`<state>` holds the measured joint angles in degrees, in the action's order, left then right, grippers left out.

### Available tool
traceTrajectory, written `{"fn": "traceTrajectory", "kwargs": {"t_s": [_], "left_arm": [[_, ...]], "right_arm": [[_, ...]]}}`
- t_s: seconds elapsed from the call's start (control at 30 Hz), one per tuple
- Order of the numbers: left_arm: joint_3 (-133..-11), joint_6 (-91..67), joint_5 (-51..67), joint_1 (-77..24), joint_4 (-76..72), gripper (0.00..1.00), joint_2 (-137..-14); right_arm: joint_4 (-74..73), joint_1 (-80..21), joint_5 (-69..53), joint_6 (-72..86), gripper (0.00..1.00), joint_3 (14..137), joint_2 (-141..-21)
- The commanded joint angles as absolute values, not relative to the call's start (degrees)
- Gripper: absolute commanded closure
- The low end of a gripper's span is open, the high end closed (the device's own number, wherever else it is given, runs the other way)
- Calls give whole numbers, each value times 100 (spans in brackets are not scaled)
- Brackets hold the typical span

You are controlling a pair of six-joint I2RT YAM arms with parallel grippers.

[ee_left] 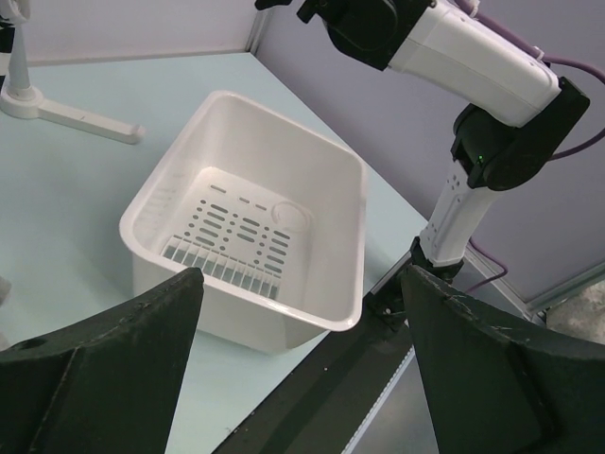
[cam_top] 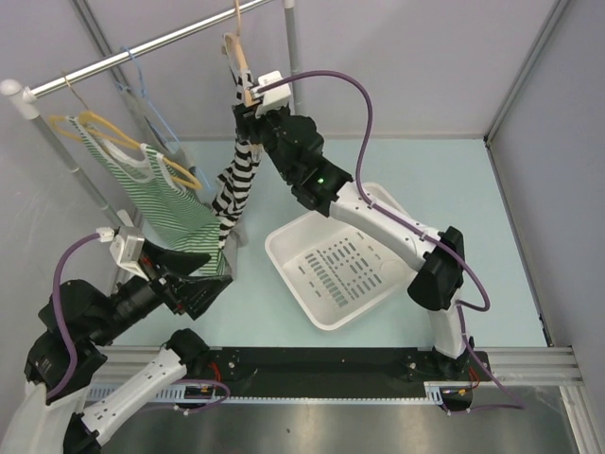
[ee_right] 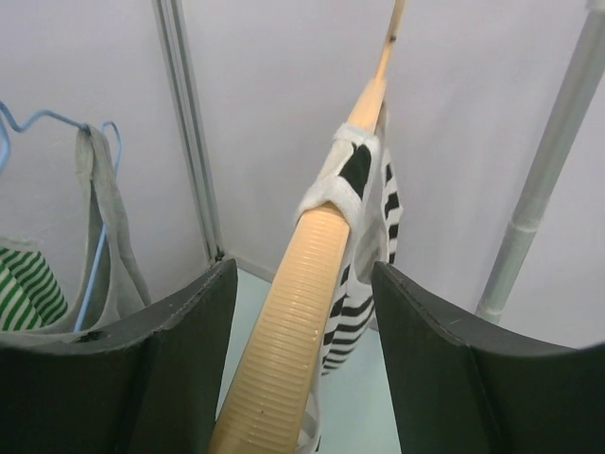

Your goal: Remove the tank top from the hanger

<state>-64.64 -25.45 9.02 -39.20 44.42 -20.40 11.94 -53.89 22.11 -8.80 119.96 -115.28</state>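
A black-and-white striped tank top (cam_top: 236,184) hangs by both straps from a wooden hanger (cam_top: 238,57) on the rail. My right gripper (cam_top: 248,106) is up at one end of the hanger. In the right wrist view the ribbed hanger arm (ee_right: 293,331) runs between the two fingers, and my right gripper (ee_right: 301,268) is closed on it. One strap (ee_right: 345,180) loops over the arm just beyond the fingertips. My left gripper (cam_top: 219,270) is low at the left, open and holding nothing (ee_left: 302,274).
A white perforated basket (cam_top: 284,248) sits on the table between the arms, its rim (ee_left: 312,142) in front of the left gripper. A green striped top (cam_top: 165,194) on a yellow hanger hangs from the rail (cam_top: 142,47). A rack pole (ee_right: 548,161) stands to the right.
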Motion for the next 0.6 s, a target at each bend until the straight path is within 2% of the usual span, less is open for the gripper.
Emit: {"fn": "traceTrajectory", "kwargs": {"t_s": [0.0,0.43,0.57], "left_arm": [[-6680,-2584,949,-3893,4149,9,-2241],[-7119,-2540,949,-3893,4061,8,-2513],[-7321,-2496,1010,-3885,4061,8,-2689]], "right_arm": [[1934,-5449,2092,-1107,100,12015,-10960],[3453,-5695,2091,-1836,100,11145,-10407],[3252,-5687,2100,-1925,100,11320,-10485]]}}
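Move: My right fingers are already closed around the near end of the wooden hanger. The black-and-white tank top's shoulder strap lies about 8 cm ahead, 3 left and 5 up from them, and the hanger's hook neck roughly 14 ahead, 5 left and 8 up. The rack post stands some 18 cm ahead and 7 right, the blue hanger about 5 ahead and 18 left. From my left hand the strap is about 40 cm ahead, 7 right and 12 higher. I lift my right hand about 8 cm while drawing it back some 5 cm and a little right, away from the rack, tipping the fingers down by roughly 15 degrees. Midway my grip comes off the wooden hanger's end and the fingers run fully shut. My left hand, open and empty, rises a few centimetres. ##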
